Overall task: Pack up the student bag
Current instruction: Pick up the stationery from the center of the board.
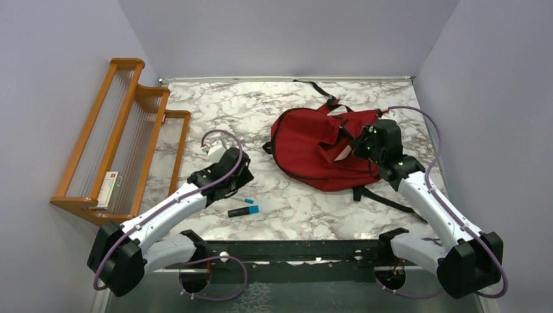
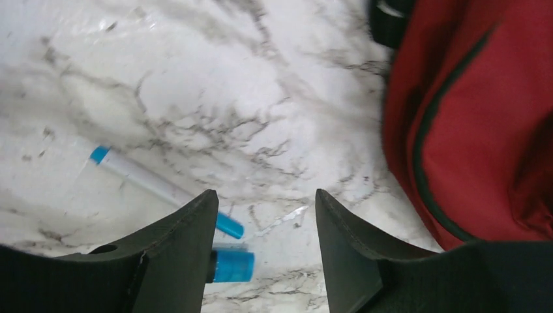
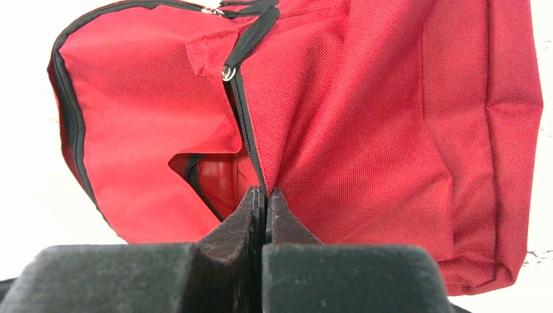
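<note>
The student bag (image 1: 306,147), a red backpack with black zippers and straps, lies on the marble table right of centre. My right gripper (image 1: 357,147) is shut on its fabric edge beside the black zipper (image 3: 242,111), and a pocket gapes open just left of the pinch. The bag (image 3: 365,117) fills the right wrist view, with the right gripper (image 3: 265,190) closed tight. My left gripper (image 2: 266,202) hangs open over bare table, nothing between its fingers. A white pen with blue ends (image 2: 140,177) and a blue-capped highlighter (image 2: 233,265) lie beside its left finger.
An orange wooden rack (image 1: 124,130) stands along the left wall with a small white box (image 1: 111,189) on it. The highlighter (image 1: 243,210) lies near the front edge. Black straps trail from the bag towards the back wall and the right arm.
</note>
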Controlling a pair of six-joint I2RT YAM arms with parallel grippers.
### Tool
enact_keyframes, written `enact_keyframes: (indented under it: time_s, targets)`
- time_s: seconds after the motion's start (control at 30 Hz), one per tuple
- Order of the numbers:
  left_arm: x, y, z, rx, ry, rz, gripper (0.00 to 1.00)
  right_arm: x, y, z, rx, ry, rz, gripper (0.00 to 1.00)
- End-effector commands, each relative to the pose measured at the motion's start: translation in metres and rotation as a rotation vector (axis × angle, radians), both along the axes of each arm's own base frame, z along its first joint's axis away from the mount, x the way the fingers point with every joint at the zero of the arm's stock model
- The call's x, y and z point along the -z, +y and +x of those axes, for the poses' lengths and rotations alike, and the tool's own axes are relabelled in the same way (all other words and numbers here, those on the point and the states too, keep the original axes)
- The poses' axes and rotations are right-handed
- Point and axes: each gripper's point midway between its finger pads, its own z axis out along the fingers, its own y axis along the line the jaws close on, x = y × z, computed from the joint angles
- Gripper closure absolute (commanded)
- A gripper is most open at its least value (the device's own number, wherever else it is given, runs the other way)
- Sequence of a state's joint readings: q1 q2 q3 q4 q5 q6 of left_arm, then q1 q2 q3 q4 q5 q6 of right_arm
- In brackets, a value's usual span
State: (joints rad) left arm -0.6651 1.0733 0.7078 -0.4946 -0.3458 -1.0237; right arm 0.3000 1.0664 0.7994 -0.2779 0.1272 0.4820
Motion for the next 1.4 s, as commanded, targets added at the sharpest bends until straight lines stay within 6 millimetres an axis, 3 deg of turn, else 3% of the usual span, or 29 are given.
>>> enact_keyframes:
  time_s: [0.0,0.27,0.57,0.77,1.07,1.27,1.37]
  targets:
    - [0.027,0.027,-0.019,-0.253,0.091,-0.038,0.42,-0.01,-0.008,0.002,0.051,-0.039,-0.003,1.0]
    - [0.058,0.052,-0.035,-0.392,0.217,0.081,0.42,-0.007,-0.01,0.001,0.063,-0.029,-0.002,0.99]
    - [0.071,0.054,-0.037,-0.42,0.256,0.114,0.46,-0.006,-0.009,0.005,0.068,-0.025,-0.003,0.99]
    - [0.077,0.058,-0.033,-0.413,0.257,0.174,0.55,-0.009,-0.009,0.006,0.07,-0.029,0.0,1.0]
    - [0.093,0.054,-0.03,-0.386,0.3,0.22,0.56,-0.011,-0.008,0.007,0.065,-0.02,-0.006,1.0]
    - [0.097,0.052,-0.027,-0.326,0.329,0.274,0.72,-0.009,-0.009,0.005,0.059,-0.02,-0.015,0.99]
    - [0.099,0.053,-0.028,-0.316,0.34,0.279,0.87,-0.008,-0.008,0.003,0.052,-0.015,-0.012,0.99]
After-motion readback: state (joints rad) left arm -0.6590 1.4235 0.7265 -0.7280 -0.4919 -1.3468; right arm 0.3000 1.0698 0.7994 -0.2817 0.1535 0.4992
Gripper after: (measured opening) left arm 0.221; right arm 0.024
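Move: The blue-capped pen lies on the table about 10 cm below the left hand, some 3 cm back and 4 cm to its left. The thick black marker with the blue cap is just behind the pen, about 8 cm back of the hand and 2 cm to its left; the middle of the red bag is roughly 14 cm ahead and 26 cm to the right. From the right hand the pen lies about 39 cm left, 11 cm back and 16 cm down. The left hand sinks about 9 cm from over the table onto the pen, at the same time swinging some 5 cm left and 4 cm back, while the wrist tips the fingers more steeply down and turns about 20 degrees counter-clockwise. Once low it creeps a centimetre forward again and the half-open fingers close most of the way, their tips coming to either side of the white barrel near its middle to pinch it, the cap end towards the marker. ##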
